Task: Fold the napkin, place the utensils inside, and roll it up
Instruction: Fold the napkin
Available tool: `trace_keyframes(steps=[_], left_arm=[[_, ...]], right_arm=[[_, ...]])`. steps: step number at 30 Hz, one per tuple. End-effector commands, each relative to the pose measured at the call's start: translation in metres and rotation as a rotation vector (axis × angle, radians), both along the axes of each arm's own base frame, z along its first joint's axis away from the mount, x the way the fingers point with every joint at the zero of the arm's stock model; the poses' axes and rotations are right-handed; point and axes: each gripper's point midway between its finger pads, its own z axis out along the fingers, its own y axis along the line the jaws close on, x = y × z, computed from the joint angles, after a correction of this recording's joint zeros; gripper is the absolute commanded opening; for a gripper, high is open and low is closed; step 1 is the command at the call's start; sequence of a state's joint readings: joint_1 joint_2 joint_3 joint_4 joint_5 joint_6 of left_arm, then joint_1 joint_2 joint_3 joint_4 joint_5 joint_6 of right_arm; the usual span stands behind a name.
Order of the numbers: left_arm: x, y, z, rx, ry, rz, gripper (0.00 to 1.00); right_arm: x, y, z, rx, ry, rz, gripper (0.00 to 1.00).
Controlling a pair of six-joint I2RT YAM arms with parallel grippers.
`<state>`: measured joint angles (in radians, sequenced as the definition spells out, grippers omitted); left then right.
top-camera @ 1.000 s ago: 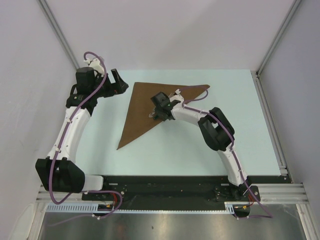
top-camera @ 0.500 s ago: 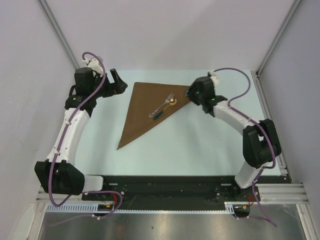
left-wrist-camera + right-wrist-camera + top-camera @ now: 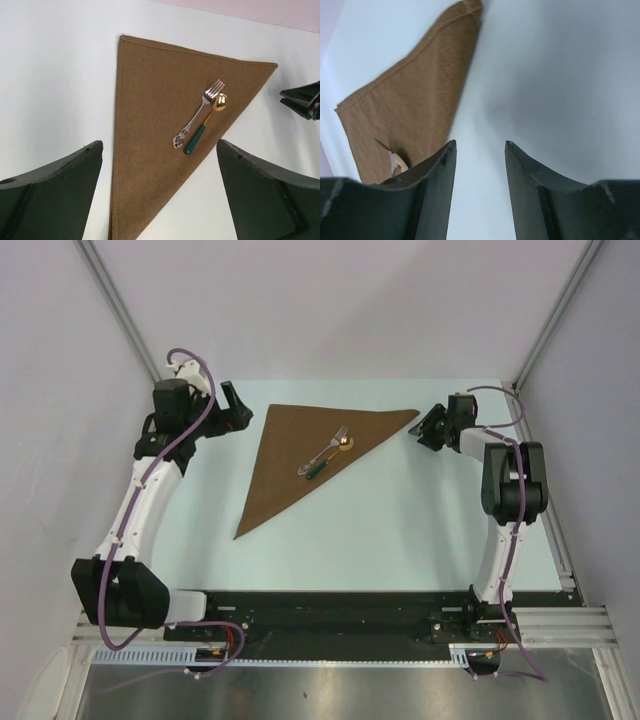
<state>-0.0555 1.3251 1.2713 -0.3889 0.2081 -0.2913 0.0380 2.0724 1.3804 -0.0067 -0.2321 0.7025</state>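
The brown napkin [image 3: 300, 455] lies flat on the table, folded into a triangle; it also shows in the left wrist view [image 3: 160, 130] and the right wrist view [image 3: 410, 105]. A silver fork [image 3: 331, 447] and a gold spoon with a dark green handle [image 3: 327, 462] lie side by side on it near its right edge, clear in the left wrist view: the fork [image 3: 197, 115], the spoon [image 3: 204, 126]. My left gripper [image 3: 235, 408] is open and empty, just left of the napkin's far left corner. My right gripper [image 3: 428, 429] is open and empty, just right of the napkin's right corner.
The pale table [image 3: 400, 530] is walled by grey panels at left, right and back. A black rail [image 3: 330, 605] with the arm bases runs along the near edge.
My right gripper let go of the utensils on the napkin and drew back to the right, off the cloth, to beyond its right corner. The left arm has barely moved.
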Motion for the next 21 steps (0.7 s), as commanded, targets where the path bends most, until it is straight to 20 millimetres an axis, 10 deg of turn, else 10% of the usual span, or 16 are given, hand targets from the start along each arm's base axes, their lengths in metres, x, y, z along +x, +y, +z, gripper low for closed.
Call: trace_keyframes(steps=[1, 21], left_arm=[[0.009, 0.01, -0.007, 0.045, -0.009, 0.03, 1.0], [0.013, 0.016, -0.018, 0.077, 0.025, 0.05, 1.0]], right_arm=[[0.034, 0.002, 0.026, 0.043, -0.117, 0.032, 0.48], [0.087, -0.011, -0.035, 0.092, -0.05, -0.086, 0.47]])
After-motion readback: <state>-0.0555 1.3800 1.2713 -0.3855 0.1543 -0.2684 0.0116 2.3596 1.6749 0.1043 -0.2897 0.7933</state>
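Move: The napkin's far right corner lies about 10 cm ahead of the right hand, only 1 cm or so to its left and some 3 cm below. The spoon's middle is roughly 24 cm left and 6 cm back from that hand, the fork's about 26 cm left and 4 cm back, both lying on the napkin at table height. From the left hand the same corner is some 22 cm ahead, 43 cm right and 25 cm below. The right hand, empty and low over the bare table on the near side of the napkin's far right corner, first finishes sinking by about 2 cm, then skims nearly level and straight forward some 8 cm until its fingertips come close to that corner, tilting up slightly with its left side rising about 5 degrees. Its fingers stay half open, the left one reaching over the cloth and the right one near its edge, while the open left hand sinks about 2 cm well away from the cloth. ##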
